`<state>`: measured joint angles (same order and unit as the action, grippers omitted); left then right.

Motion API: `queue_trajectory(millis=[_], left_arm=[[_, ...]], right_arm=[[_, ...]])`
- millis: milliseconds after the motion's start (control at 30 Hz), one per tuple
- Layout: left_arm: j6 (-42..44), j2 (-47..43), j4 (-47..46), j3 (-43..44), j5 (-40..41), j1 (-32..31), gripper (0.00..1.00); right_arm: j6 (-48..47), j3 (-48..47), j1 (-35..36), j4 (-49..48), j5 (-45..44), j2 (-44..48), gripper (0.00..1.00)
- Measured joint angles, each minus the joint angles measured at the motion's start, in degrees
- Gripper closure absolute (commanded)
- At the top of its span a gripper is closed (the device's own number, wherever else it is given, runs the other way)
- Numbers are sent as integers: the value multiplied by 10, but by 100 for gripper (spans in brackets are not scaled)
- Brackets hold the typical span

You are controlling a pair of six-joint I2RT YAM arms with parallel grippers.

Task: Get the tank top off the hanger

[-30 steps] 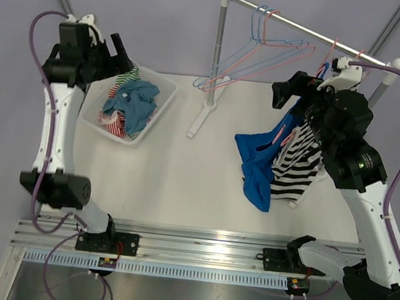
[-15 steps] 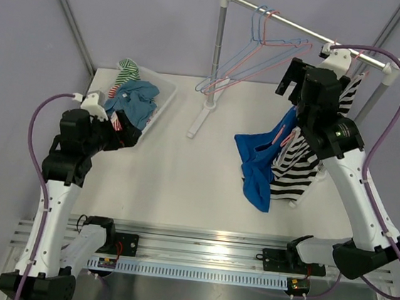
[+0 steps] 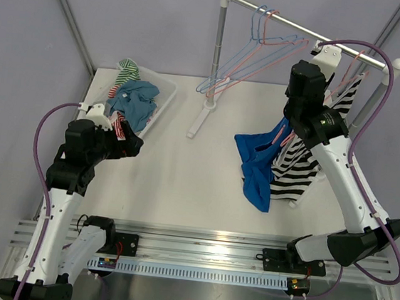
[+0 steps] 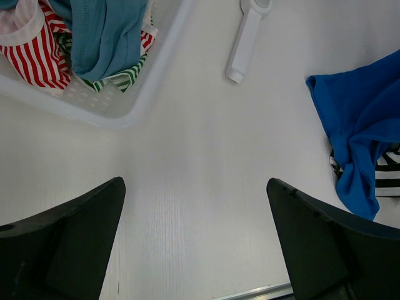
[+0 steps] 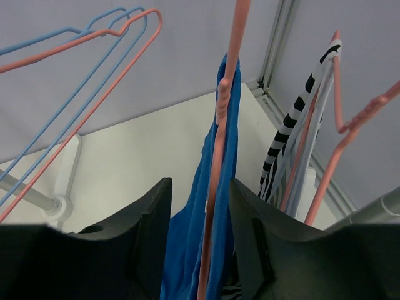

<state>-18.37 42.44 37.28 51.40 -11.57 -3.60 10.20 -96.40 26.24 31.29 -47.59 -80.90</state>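
A blue tank top [image 3: 256, 163] hangs on a pink hanger [image 5: 219, 156] at the right of the rack, its lower part bunched on the table. My right gripper [image 3: 294, 120] has come down at that hanger. In the right wrist view, this gripper [image 5: 200, 187] is open, its jaws narrowed on either side of the blue strap [image 5: 228, 125] and the hanger wire; I cannot tell whether they touch. A black-and-white striped tank top [image 3: 295, 167] hangs just to the right on another pink hanger. My left gripper [image 3: 132, 146] hovers open over bare table, its jaws [image 4: 195, 184] empty.
A white basket [image 3: 164, 100] of clothes stands at the back left. The rack's rail [image 3: 299, 28] carries several empty blue and pink hangers [image 3: 260, 56]. Its white foot [image 3: 199, 121] lies mid-table. The rail's right post stands close behind my right arm.
My right arm has swung down and in over the blue tank top's hanger, and its jaws have narrowed around it. My left arm dropped from above the basket to well above the table.
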Motion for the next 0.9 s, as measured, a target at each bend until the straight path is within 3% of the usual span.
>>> queue_trajectory(millis=[100, 233, 500, 900], left_arm=[[2, 0, -2, 0, 0, -2, 1], [3, -1, -2, 0, 0, -5, 1], [4, -1, -2, 0, 0, -9, 1], [5, -4, -2, 0, 4, -9, 1]], right_arm=[[-1, 2, 0, -6, -7, 0, 53], [-2, 9, 0, -6, -11, 0, 62], [1, 17, 0, -10, -7, -1, 100], [12, -48, 10, 15, 58, -7, 100]])
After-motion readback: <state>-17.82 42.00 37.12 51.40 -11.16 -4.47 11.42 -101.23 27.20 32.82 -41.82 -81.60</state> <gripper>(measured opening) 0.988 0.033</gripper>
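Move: The pink hanger carrying the blue tank top already stands between the right gripper's half-shut fingers, its wire about 1 cm ahead and 1 cm right; the blue tank top drapes some 8 cm back, 7 cm left and 22 cm below. The striped tank top hangs roughly 6 cm right, 4 cm back and 15 cm lower; the empty hangers are about 16 cm left and 2 cm ahead, level in height. From the left gripper, the pink hanger is about 15 cm ahead, 50 cm right and 15 cm up. Hold the right gripper almost in place, sinking barely 1 cm, and close its fingers until they pinch the pink hanger's wire just below the twist. Then, still gripping, lift about 3 cm while drawing some 2 cm left towards the empty hangers, turning the wrist slightly counter-clockwise, to raise the hook off the rail. ##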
